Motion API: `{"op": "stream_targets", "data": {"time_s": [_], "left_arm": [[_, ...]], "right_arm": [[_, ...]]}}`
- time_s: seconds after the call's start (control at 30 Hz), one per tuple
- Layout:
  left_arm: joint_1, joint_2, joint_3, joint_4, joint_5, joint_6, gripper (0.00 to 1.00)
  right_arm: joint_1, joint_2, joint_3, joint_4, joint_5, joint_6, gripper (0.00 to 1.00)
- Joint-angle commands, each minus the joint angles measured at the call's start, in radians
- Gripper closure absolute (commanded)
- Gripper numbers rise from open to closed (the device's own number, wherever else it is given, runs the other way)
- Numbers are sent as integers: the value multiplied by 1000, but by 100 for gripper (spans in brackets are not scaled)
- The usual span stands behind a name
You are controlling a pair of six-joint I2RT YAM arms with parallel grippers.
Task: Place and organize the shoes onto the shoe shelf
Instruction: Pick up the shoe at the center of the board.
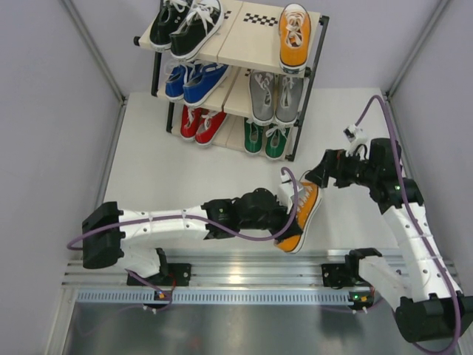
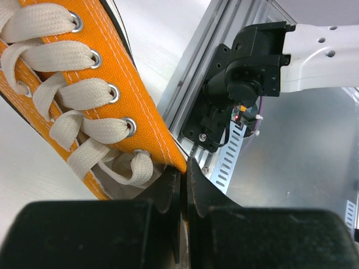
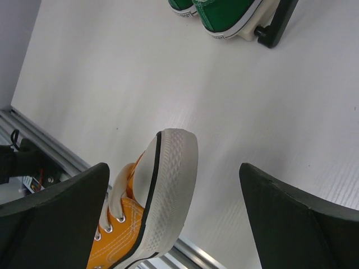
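Note:
My left gripper (image 1: 287, 216) (image 2: 184, 179) is shut on the collar edge of an orange shoe (image 1: 303, 214) (image 2: 84, 95), which is tilted above the table's near edge. My right gripper (image 1: 315, 177) (image 3: 174, 168) is open, and the shoe's white toe cap (image 3: 171, 179) sits between its fingers without touching them. The shoe shelf (image 1: 244, 37) stands at the back. Its top tier holds a black pair (image 1: 188, 22) and the other orange shoe (image 1: 294, 35). Blue (image 1: 194, 80) and grey (image 1: 275, 96) pairs fill the middle tier, red (image 1: 201, 124) and green (image 1: 264, 137) (image 3: 224, 14) pairs the bottom.
Aluminium rails (image 1: 244, 275) (image 2: 193, 84) run along the near edge with both arm bases on them. Grey walls close in both sides. The shelf's black foot (image 3: 275, 25) rests on the white table (image 1: 162, 170).

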Motion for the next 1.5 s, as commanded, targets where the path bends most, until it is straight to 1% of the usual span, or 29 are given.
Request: {"op": "stream_targets", "data": {"time_s": [0.0,0.1,0.2,0.23,0.27,0.3,0.37,0.4,0.43,0.47,0.5,0.53,0.57,0.6,0.63,0.67,0.7,0.73,0.77,0.8,0.83,0.93,1.0,1.03,1.13,1.23,1.27,1.33,1.47], "left_arm": [[-3,-31,69,196,-30,44,100],[-3,-37,70,200,-31,48,100],[-3,-31,72,214,-34,53,100],[-3,-28,72,219,-37,53,100],[-3,-25,73,223,-43,55,100],[-3,-23,72,234,-46,58,100],[-3,-23,67,245,-53,55,100],[-3,-25,63,262,-53,50,100],[-3,-26,55,275,-53,47,100],[-3,-29,38,289,-57,44,100],[-2,-37,26,303,-56,30,100],[-2,-41,12,347,-56,21,100],[-2,-46,1,364,-51,10,100],[0,-60,-23,383,-37,3,99],[1,-66,-34,407,-30,-7,93],[3,-75,-46,420,-17,-29,83],[6,-96,-68,430,1,-36,62],[8,-109,-80,435,1,-43,51],[8,-124,-91,437,-2,-57,46],[9,-161,-117,435,-11,-62,33],[8,-182,-134,435,-20,-63,30],[9,-287,-215,428,-81,-74,26],[9,-357,-252,366,-135,-79,26],[9,-374,-264,342,-173,-83,26],[9,-407,-321,303,-200,-109,26],[8,-374,-332,305,-198,-131,27],[6,-345,-316,305,-186,-126,27],[3,-310,-298,308,-183,-120,27],[-9,-210,-237,308,-204,-91,28]], "right_arm": [[12,6,-6,30,41,40,1],[12,21,-18,39,8,49,4],[13,49,-14,49,-68,60,10],[12,64,-12,53,-102,54,19],[12,73,-5,53,-148,49,24],[12,83,0,53,-162,46,33],[12,87,15,46,-186,26,44],[12,87,17,46,-200,22,56],[13,86,17,46,-216,11,62],[12,86,18,50,-252,-9,66],[9,81,18,50,-272,-21,75],[4,78,20,52,-301,-38,77],[-2,75,20,52,-377,-87,80],[-28,72,20,53,-427,-116,91],[-45,70,20,53,-538,-136,98],[-66,73,18,50,-596,-182,100],[-112,72,12,79,-643,-176,100],[-149,70,0,102,-688,-170,100],[-164,70,-3,114,-753,-166,100],[-187,69,-6,140,-762,-156,100],[-197,67,-9,154,-772,-146,100],[-214,58,-17,183,-788,-130,100],[-220,50,-28,214,-791,-100,100],[-223,50,-29,226,-794,-87,100],[-232,52,-37,297,-799,-26,100],[-232,58,-52,406,-792,64,100],[-232,60,-58,471,-792,128,100],[-232,67,-69,507,-783,181,100],[-232,72,-72,530,-780,199,100]]}}
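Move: The orange shoe, still held by its heel opening in the left hand, has its middle about 9 cm back, 4 cm left and 3 cm below the open right hand, its toe only a few centimetres off those fingers. From the left hand its middle is some 6 cm ahead and 3 cm right, about level. The right green shoe stands roughly 23 cm ahead of the right hand, 10 cm left, 14 cm lower; the shelf's right front corner is 20 cm ahead, 5 cm left, 19 cm lower. Edging about 3 cm left with a slight dip, the right hand shuts from wide open on the toe of the orange shoe and pinches it, then lifts some 7 cm, its left side tilting up and the hand turning counter-clockwise. Once that grip is on, the left fingers open and let go of the heel end; the left hand hops up about 10 cm and left, then sinks most of the way back. ##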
